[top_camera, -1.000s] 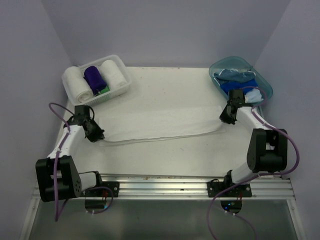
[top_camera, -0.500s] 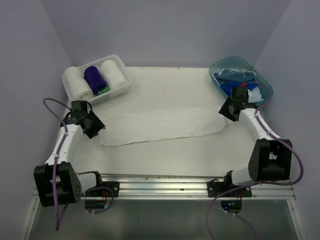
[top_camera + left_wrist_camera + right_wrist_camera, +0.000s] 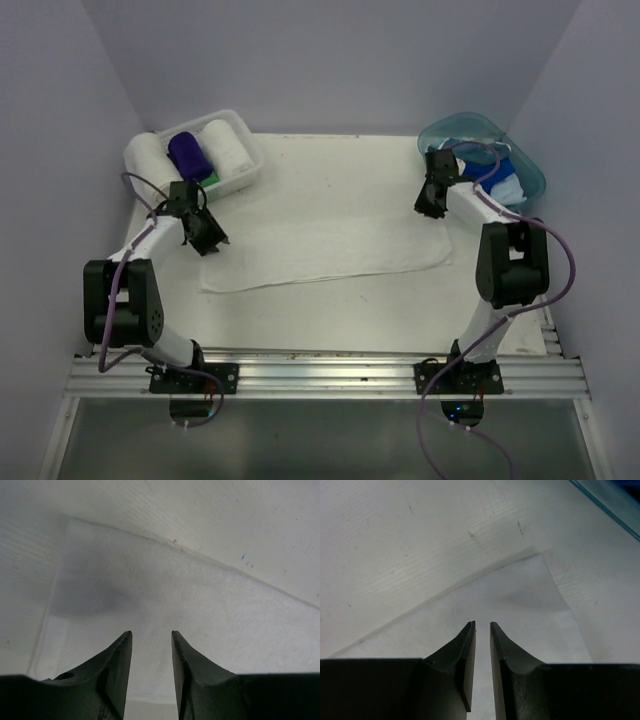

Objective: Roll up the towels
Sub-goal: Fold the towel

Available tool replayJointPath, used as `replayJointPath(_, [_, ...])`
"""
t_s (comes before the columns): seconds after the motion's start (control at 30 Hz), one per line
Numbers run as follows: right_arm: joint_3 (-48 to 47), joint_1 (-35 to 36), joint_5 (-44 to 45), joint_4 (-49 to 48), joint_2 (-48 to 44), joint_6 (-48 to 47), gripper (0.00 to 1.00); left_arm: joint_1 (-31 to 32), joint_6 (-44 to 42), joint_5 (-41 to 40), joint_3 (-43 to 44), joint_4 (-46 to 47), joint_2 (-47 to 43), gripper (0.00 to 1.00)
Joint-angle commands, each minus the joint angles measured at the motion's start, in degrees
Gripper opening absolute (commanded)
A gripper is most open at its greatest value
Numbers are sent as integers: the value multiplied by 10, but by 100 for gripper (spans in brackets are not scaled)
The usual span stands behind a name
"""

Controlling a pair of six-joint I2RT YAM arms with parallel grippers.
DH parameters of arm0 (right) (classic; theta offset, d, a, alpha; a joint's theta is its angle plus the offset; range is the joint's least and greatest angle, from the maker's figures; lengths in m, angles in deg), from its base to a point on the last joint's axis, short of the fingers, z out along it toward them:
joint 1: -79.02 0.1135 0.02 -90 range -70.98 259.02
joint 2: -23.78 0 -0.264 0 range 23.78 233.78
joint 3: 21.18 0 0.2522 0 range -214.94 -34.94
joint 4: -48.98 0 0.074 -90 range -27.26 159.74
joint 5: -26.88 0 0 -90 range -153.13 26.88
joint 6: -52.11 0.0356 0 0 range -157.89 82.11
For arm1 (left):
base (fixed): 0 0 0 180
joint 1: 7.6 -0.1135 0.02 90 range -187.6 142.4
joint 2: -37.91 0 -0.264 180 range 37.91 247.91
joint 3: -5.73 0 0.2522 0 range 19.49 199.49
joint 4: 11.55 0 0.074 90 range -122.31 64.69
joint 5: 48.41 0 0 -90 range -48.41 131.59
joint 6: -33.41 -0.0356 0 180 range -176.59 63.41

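Observation:
A long white towel (image 3: 320,255) lies flat across the middle of the table. My left gripper (image 3: 212,240) hovers over its left end, jaws open and empty, with the white towel (image 3: 150,590) spread below the left gripper (image 3: 151,632). My right gripper (image 3: 432,205) is above the far right corner, jaws a narrow gap apart with nothing between them. In the right wrist view, the right gripper (image 3: 482,623) sits over the white towel (image 3: 520,600). Two rolled white towels (image 3: 155,165), a purple roll (image 3: 188,155) and a green towel (image 3: 208,178) sit in the basket. Blue towels (image 3: 500,170) lie in the tub.
The white lattice basket (image 3: 250,170) stands at the back left, close behind my left gripper. The translucent teal tub (image 3: 530,170) stands at the back right, partly covered by my right arm; its rim (image 3: 615,500) shows in the right wrist view. Lilac walls enclose the table.
Both grippers have let go of the white towel's ends, and the left one has opened. Both arms have moved away from me toward the towel's far edge. The towel now lies flat.

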Motion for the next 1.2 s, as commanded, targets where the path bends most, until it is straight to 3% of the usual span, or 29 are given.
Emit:
replayJointPath(0.0, [-61,-3,34,8,53,-6,22,1,-15,-10,43,51,39,40])
replayJointPath(0.3, [-82,-12,51,22,111,-14,22,-3,-35,-44,60,46,118,38])
replayJointPath(0.57, [13,-27,59,-14,-7,-15,24,-2,-39,-62,62,24,66,38])
replayJointPath(0.87, [113,-31,52,-17,-37,-15,23,43,-16,-23,10,9,-12,38])
replayJointPath(1.0, [141,-31,35,-15,-38,-5,21,54,-5,-3,-27,23,1,38])
replayJointPath(1.17, [208,-26,1,-22,-84,2,24,44,-2,-41,-34,3,43,38])
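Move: The white towel lies folded flat under both hands. Its middle is about 25 cm to the left hand's right and 4 cm lower; its near left corner is about 9 cm back and 5 cm left, the roll basket some 24 cm ahead and 7 cm left. From the right hand the towel's middle is 6 cm back, 28 cm left and 6 cm down; its near right corner is 10 cm back and 6 cm right, the blue basket 19 cm ahead and 13 cm right. Forward and down first, both hands dip to the towel's far part, then lift and come back to lower again nearer the robot. The left rises about 5 cm between dips and shifts right as it draws back; the right draws back about 10 cm, drifting right in a low hop, and brings its fingertips down onto the towel just inside its right edge, tipped some 10 degrees steeper. The finger gaps stay unchanged. ##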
